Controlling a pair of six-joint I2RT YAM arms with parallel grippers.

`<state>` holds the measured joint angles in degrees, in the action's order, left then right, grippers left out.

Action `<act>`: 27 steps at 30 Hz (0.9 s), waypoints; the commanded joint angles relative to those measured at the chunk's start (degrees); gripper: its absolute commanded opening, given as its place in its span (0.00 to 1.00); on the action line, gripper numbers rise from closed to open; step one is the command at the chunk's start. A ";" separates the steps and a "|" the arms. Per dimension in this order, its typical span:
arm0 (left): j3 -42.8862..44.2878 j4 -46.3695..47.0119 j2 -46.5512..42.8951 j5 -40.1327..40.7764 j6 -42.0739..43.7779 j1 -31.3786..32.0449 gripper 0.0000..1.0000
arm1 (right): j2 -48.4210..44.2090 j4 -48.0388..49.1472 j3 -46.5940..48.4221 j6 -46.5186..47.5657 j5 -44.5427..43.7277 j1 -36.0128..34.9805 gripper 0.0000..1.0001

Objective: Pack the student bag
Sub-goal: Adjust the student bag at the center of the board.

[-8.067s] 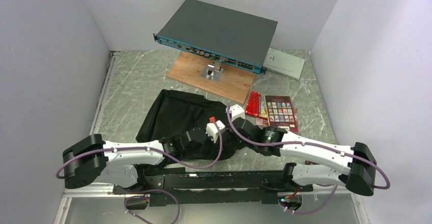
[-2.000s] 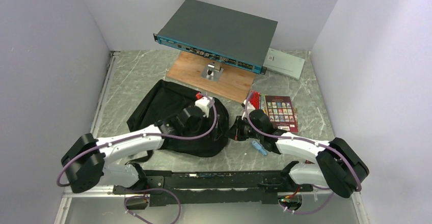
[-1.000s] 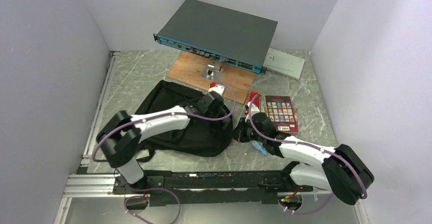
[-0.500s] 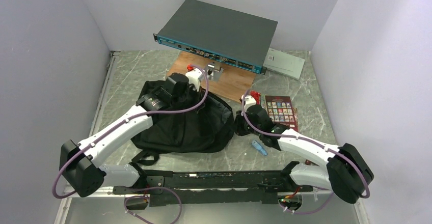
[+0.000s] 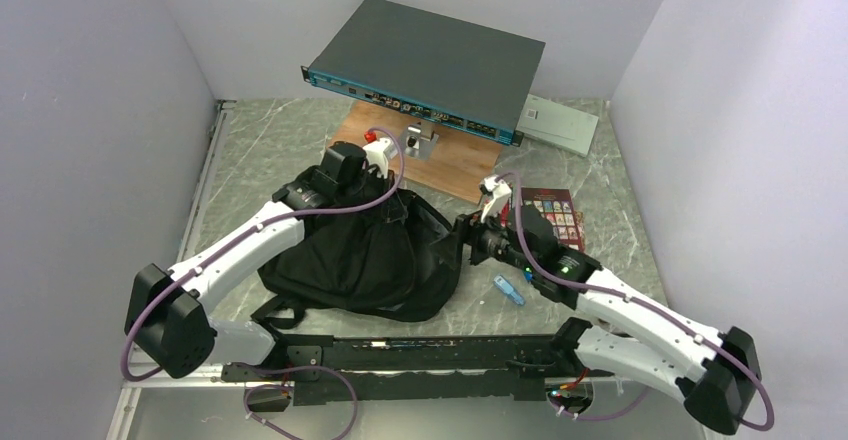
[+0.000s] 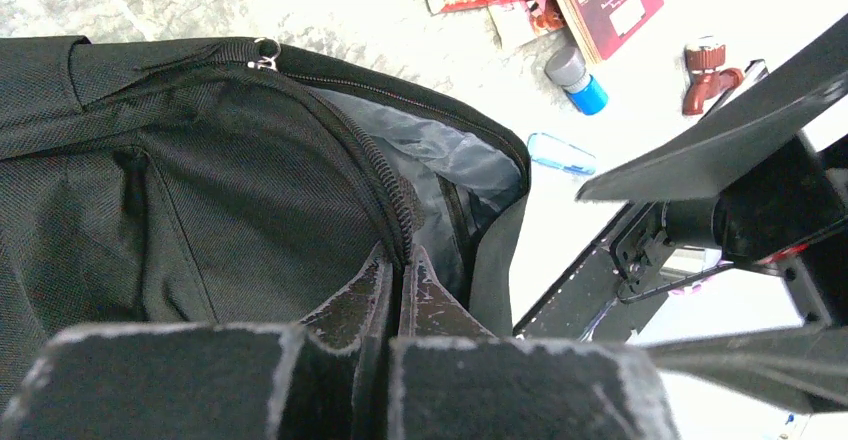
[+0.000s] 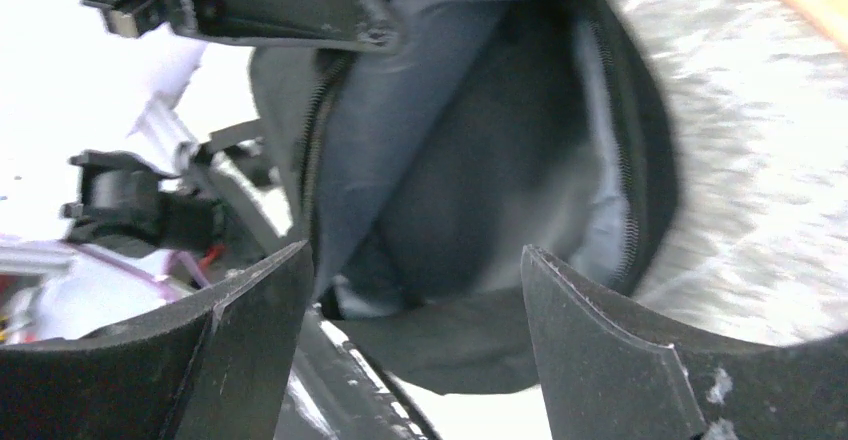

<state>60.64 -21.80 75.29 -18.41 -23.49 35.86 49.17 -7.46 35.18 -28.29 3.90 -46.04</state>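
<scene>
The student bag (image 5: pixel 350 260) is a black soft backpack lying mid-table, its mouth turned to the right. My left gripper (image 5: pixel 392 200) is shut on the bag's zipper edge (image 6: pixel 403 222) and holds it raised, so the grey lining (image 6: pixel 440 155) shows inside. My right gripper (image 5: pixel 452 242) hovers open just right of the mouth with nothing between its fingers. In the right wrist view the open bag interior (image 7: pixel 470 160) fills the space beyond the spread right gripper (image 7: pixel 415 305).
A rack device with a teal front (image 5: pixel 430 65) stands on a wooden board (image 5: pixel 450 165) at the back. Books (image 5: pixel 555 220), a blue tube (image 5: pixel 508 290) and a glue stick (image 6: pixel 577 78) lie right of the bag. A grey box (image 5: pixel 560 125) sits back right.
My left gripper has pulled the bag's zipper edge up and toward the back, so the bag now bulges open. The right gripper has opened and let go of the bag's edge.
</scene>
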 commanded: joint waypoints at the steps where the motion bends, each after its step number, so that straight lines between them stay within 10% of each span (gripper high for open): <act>1: 0.43 3.56 0.30 -2.98 -1.22 -0.44 0.00 | 6.24 16.32 -2.24 -11.91 13.51 -1.37 0.79; 8: 0.60 2.59 -0.31 -1.15 -0.87 -0.93 0.00 | 15.65 24.57 0.85 -16.45 17.57 -3.12 0.70; 15: -5.43 8.30 -7.86 -0.96 -0.83 -1.41 0.66 | 23.72 32.34 1.97 -22.99 20.42 -2.83 0.00; 18: -14.95 13.84 -17.19 0.58 -0.59 0.20 0.99 | 25.26 35.08 2.85 -27.52 20.66 -1.62 0.00; 27: -24.80 7.60 -30.52 31.57 3.50 23.59 1.00 | 30.31 36.74 8.32 -41.17 19.63 -0.45 0.00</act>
<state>36.40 -13.21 45.52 -2.68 -21.85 54.37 78.39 22.94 40.01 -60.71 23.51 -46.68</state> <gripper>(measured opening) 0.996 0.019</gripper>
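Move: The left hand already has the student bag's zip rim pinched between its shut fingers. The stretch of that rim nearest the open right hand lies about 9 cm to its left, 2 cm back and 3 cm lower. On the table some 18 cm below, a blue marker lies 16 cm right and 12 cm back of the right hand, the book 26 cm right and 3 cm ahead. The wooden board is roughly 14 cm ahead and 5 cm right of the left hand, also 18 cm lower. The right fingers shut on the bag's zip rim after sweeping some 10 cm left, first dipping about 3 cm and easing slightly back; keeping the pinch, they then rise about 3 cm and ease forward, the wrist tipping downward and rolling. As the right fingers begin closing, the left hand, nearly still until then, opens wide, lets go of the rim and pulls back about 10 cm. ##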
